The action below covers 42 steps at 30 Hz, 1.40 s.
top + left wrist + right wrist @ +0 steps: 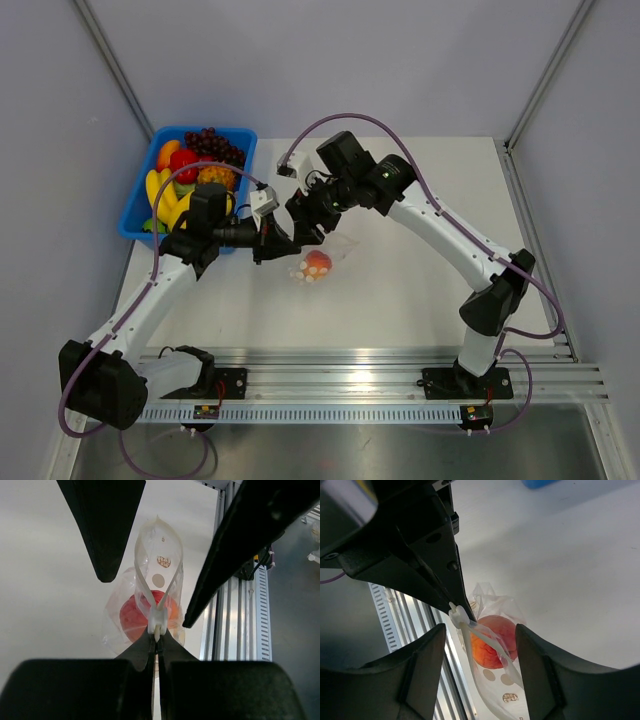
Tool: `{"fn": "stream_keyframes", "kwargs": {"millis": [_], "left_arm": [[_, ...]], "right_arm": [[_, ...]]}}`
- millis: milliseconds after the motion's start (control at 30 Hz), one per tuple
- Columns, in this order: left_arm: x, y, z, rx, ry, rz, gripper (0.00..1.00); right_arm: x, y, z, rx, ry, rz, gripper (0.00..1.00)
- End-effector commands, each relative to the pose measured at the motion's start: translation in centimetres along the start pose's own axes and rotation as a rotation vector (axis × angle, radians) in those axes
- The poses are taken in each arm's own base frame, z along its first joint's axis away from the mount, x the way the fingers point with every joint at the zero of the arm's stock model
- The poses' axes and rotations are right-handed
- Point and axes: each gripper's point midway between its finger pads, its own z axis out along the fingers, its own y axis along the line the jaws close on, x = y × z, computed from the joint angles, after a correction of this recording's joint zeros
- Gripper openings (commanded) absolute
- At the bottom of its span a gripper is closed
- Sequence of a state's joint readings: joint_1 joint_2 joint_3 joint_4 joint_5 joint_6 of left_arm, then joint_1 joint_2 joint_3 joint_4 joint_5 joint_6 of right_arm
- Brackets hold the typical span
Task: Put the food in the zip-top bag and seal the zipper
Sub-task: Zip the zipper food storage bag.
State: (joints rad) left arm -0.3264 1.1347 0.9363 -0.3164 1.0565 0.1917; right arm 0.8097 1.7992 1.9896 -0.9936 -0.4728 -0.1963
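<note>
The zip-top bag point(330, 260) hangs above the white table with the food, an orange-red peach point(317, 264), inside it. My left gripper point(288, 252) is shut on the end of the zipper point(158, 622), just behind its white slider. From there the two whitish strips spread apart, so the mouth point(159, 555) gapes. The peach point(134, 618) shows through the plastic below the strips. My right gripper point(480, 647) is open, its fingers point(422, 672) standing either side of the bag's mouth above the peach point(492, 641) without touching. It hovers just over the bag point(306, 232).
A blue bin point(138, 185) at the back left holds bananas point(165, 198), grapes point(214, 145) and other fruit. An aluminium rail point(380, 362) runs along the near edge of the table, close to the bag.
</note>
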Motion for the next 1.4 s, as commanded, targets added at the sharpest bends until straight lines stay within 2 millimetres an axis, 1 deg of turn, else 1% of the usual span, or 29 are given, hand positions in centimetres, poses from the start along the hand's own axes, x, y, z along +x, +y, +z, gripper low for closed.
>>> {"fn": "stream_keyframes", "kwargs": {"millis": [0,67,100,167,233,300,333,400,433,467,567,600,633,667,700,767,800,833,867,933,1033,1100,1133,1167,1267,1367], "left_arm": [[-2.1,-0.9,-0.1,0.052,-0.033,0.073,0.0],[-2.0,-0.9,-0.2,0.049,-0.03,0.078,0.0],[-2.1,-0.9,-0.2,0.046,-0.029,0.08,0.0],[-2.1,-0.8,-0.2,0.042,-0.027,0.084,0.0],[-2.1,-0.7,-0.2,0.037,-0.026,0.086,0.0],[-2.2,-0.7,-0.2,0.032,-0.026,0.09,0.0],[-2.3,-0.6,-0.2,0.031,-0.026,0.092,0.0],[-2.4,-0.7,-0.2,0.036,-0.029,0.094,0.0],[-2.5,-0.6,-0.2,0.038,-0.03,0.096,0.0],[-2.5,-0.6,-0.2,0.039,-0.032,0.097,0.0],[-2.6,-0.6,-0.1,0.048,-0.034,0.094,0.0],[-2.6,-0.7,0.0,0.055,-0.036,0.094,0.0],[-2.6,-0.7,0.0,0.063,-0.036,0.091,0.0],[-2.6,-0.8,0.1,0.078,-0.033,0.094,0.03],[-2.5,-0.9,0.1,0.087,-0.028,0.095,0.17],[-2.2,-0.9,0.1,0.1,0.0,0.087,0.51],[-2.0,-0.8,0.0,0.097,0.009,0.085,0.57],[-1.9,-0.7,0.0,0.089,0.015,0.083,0.59],[-1.9,-0.4,0.0,0.074,0.018,0.092,0.61],[-1.8,-0.4,-0.1,0.071,0.017,0.1,0.61],[-2.0,-0.4,-0.2,0.092,0.0,0.111,0.53],[-1.9,-0.1,-0.2,0.099,-0.007,0.095,0.49],[-1.9,0.0,-0.2,0.101,-0.009,0.086,0.49],[-2.2,0.1,-0.3,0.103,-0.019,0.08,0.49],[-2.7,0.3,-0.5,0.104,-0.042,0.083,0.54],[-3.3,0.0,-0.6,0.106,-0.066,0.113,0.57]], "right_arm": [[-0.5,0.0,-0.3,-0.004,-0.02,-0.036,0.63],[-0.5,0.1,-0.3,-0.004,-0.021,-0.038,0.59],[-0.4,0.2,-0.3,-0.006,-0.018,-0.037,0.53],[-0.4,0.3,-0.4,-0.011,-0.019,-0.034,0.49],[-0.1,0.5,-0.5,-0.016,-0.013,-0.029,0.41],[0.6,0.7,-0.4,-0.028,0.003,-0.015,0.36],[0.7,0.8,-0.6,-0.029,0.003,-0.009,0.32],[1.4,1.0,-0.3,-0.044,0.016,0.009,0.26],[1.4,1.3,-0.5,-0.05,0.011,0.009,0.23],[1.5,1.5,-0.5,-0.055,0.011,0.017,0.16],[1.7,1.4,-0.7,-0.044,0.004,0.029,0.02],[1.7,1.4,-0.6,-0.042,0.0,0.03,0.02],[1.4,1.5,-1.0,-0.034,-0.014,0.023,0.01],[1.2,1.4,-1.1,-0.028,-0.024,0.019,0.0],[1.0,1.4,-1.3,-0.024,-0.032,0.017,0.0],[0.8,1.5,-1.7,-0.019,-0.045,0.006,0.0],[0.7,1.5,-1.8,-0.016,-0.051,0.003,0.0],[0.6,1.6,-1.9,-0.018,-0.054,-0.001,0.0],[0.6,1.6,-2.0,-0.015,-0.056,-0.002,0.0],[0.7,1.6,-2.1,-0.012,-0.053,-0.002,0.0],[0.6,1.7,-2.2,-0.014,-0.057,-0.005,0.0],[0.5,1.8,-2.4,-0.016,-0.062,-0.007,0.0],[0.6,1.8,-2.4,-0.017,-0.059,-0.007,0.0],[0.7,1.8,-2.4,-0.018,-0.055,-0.002,0.0],[0.9,2.0,-2.4,-0.026,-0.048,-0.002,0.0],[1.1,2.0,-2.4,-0.024,-0.045,-0.001,0.0]]}}
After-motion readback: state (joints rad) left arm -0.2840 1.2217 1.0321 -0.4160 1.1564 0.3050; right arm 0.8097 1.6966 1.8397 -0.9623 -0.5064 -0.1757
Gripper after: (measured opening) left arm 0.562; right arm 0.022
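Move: The zipper slider of the food bag is already pinched in the left fingertips, barely 1 cm to the right of that hand's point. From the open right gripper it lies about 2 cm back, level sideways and some 3 cm lower. The peach in the bag hangs roughly 11 cm below the left hand, 4 cm to its right and 2 cm ahead; from the right hand, it is about 14 cm down and 3 cm left, neither ahead nor back. Keep the left gripper shut on the slider while you bring the right one down about 3 cm and back 2 cm, closing its fingers fully to pinch the slider. Only then open the left fingers to a bit over half, easing that hand about 1 cm forward, and lift the right hand some 2 cm, with a slight drift to the right and back. ##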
